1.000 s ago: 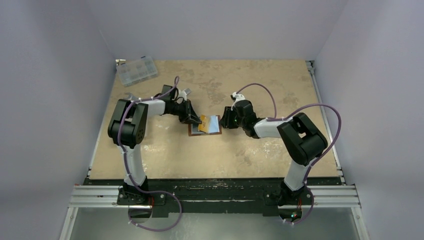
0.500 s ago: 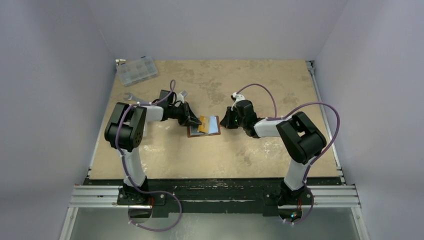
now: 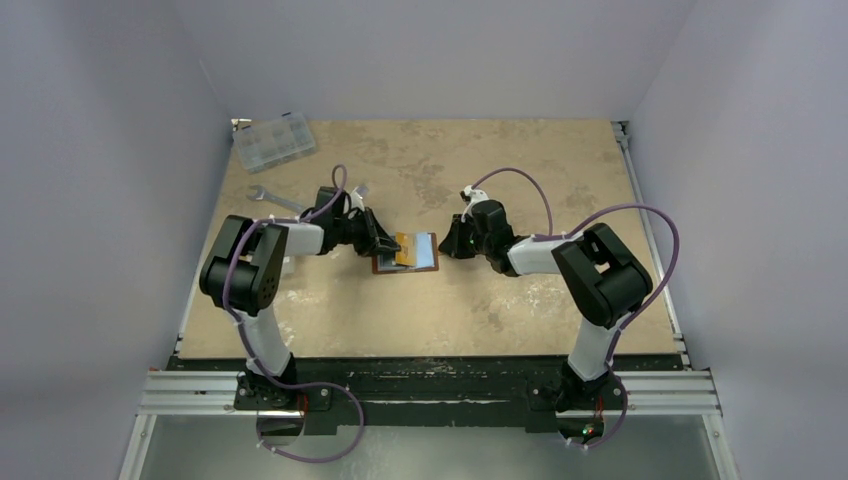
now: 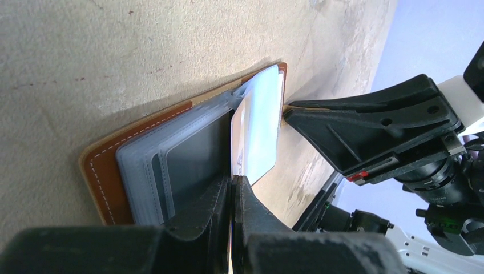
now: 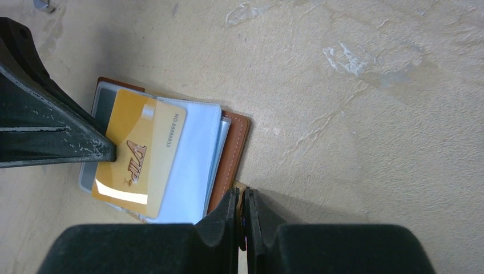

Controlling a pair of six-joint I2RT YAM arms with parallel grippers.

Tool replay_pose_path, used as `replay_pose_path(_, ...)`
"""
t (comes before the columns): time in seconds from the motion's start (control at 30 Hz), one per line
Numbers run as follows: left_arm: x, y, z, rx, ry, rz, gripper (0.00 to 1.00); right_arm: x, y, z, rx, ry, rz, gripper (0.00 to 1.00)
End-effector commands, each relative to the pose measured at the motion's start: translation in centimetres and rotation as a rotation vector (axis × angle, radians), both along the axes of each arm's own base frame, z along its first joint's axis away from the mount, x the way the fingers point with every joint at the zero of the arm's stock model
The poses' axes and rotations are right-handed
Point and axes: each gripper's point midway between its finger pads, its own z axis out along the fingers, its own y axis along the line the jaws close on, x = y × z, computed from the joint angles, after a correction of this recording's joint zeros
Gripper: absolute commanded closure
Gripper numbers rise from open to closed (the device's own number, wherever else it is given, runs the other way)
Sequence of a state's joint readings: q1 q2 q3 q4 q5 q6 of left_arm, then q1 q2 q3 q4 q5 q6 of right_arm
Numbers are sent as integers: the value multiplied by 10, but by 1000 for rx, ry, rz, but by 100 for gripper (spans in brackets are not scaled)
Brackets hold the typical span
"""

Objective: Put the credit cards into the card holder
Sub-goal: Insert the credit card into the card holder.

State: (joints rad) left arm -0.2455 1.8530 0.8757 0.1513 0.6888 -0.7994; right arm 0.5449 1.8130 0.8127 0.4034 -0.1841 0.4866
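Note:
The brown card holder (image 3: 381,263) lies open on the table between both arms, its grey slots (image 4: 171,165) facing up. An orange-yellow credit card (image 5: 137,151) rests slanted across it, over a light blue card (image 5: 191,165). My left gripper (image 4: 233,181) is shut on the orange-yellow card's left edge, low over the holder's left half. At the holder's right edge, my right gripper (image 5: 240,194) is shut on a small tan tab (image 5: 239,186) of the card holder. In the top view the left gripper (image 3: 384,246) and right gripper (image 3: 446,246) face each other across the holder.
A clear compartmented box (image 3: 273,140) sits at the table's far left corner. A silver wrench (image 3: 265,194) lies on the table behind my left arm. Grey walls stand round the table on three sides.
My right gripper has closed at the holder's right edge. My left arm has drawn back to the left, and the holder with its cards has shifted slightly left.

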Motion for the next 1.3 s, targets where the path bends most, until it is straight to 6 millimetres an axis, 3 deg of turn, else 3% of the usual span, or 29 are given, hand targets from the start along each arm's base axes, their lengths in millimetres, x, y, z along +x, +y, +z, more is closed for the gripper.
replay_pose_path(0.0,10,-1,10,11,-83,70,100,-12,9,-4,21,28,49,100)
replay_pose_path(0.33,-10,-17,4,-11,-66,24,98,-12,11,-2,25,23,55,100)
replay_pose_path(0.47,-7,-7,11,121,-102,21,71,-12,10,-1,26,23,54,100)
replay_pose_path(0.63,-9,1,15,214,-84,23,47,-13,11,-1,27,23,59,100)
replay_pose_path(0.93,-19,-1,4,380,-40,2,45,-13,11,0,30,19,62,100)
replay_pose_path(1.1,-18,-18,2,425,-58,-9,44,-13,12,0,30,19,65,100)
replay_pose_path(1.27,-20,-54,5,408,-102,-57,45,-12,12,0,29,19,62,100)
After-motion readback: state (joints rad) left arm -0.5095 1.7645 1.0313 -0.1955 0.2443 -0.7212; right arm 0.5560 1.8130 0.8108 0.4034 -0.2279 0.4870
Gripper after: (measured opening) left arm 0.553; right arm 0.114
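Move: The left hand has the card by its left edge, fingers shut, the card partly in the card holder's right-hand pocket. That pocket's middle lies about 4 cm to the hand's right, 1 cm back and 2 cm below. The holder's left half is centred some 2 cm to the hand's left and 1 cm back; the closing strap, pinched by the right hand, is about 8 cm to its right, level ahead. From the right hand the pocket is roughly 4 cm left, straight across. Still pinching the card, the left fingers press it rightward and back some 2 cm into the pocket, then open about halfway and let it go, lifting about 1.5 cm. The open hand rolls about 20 degrees, left side up, then slides right and back over the card, sinking a little. The right hand keeps its pinch on the strap and draws the holder about 1 cm left and back. ##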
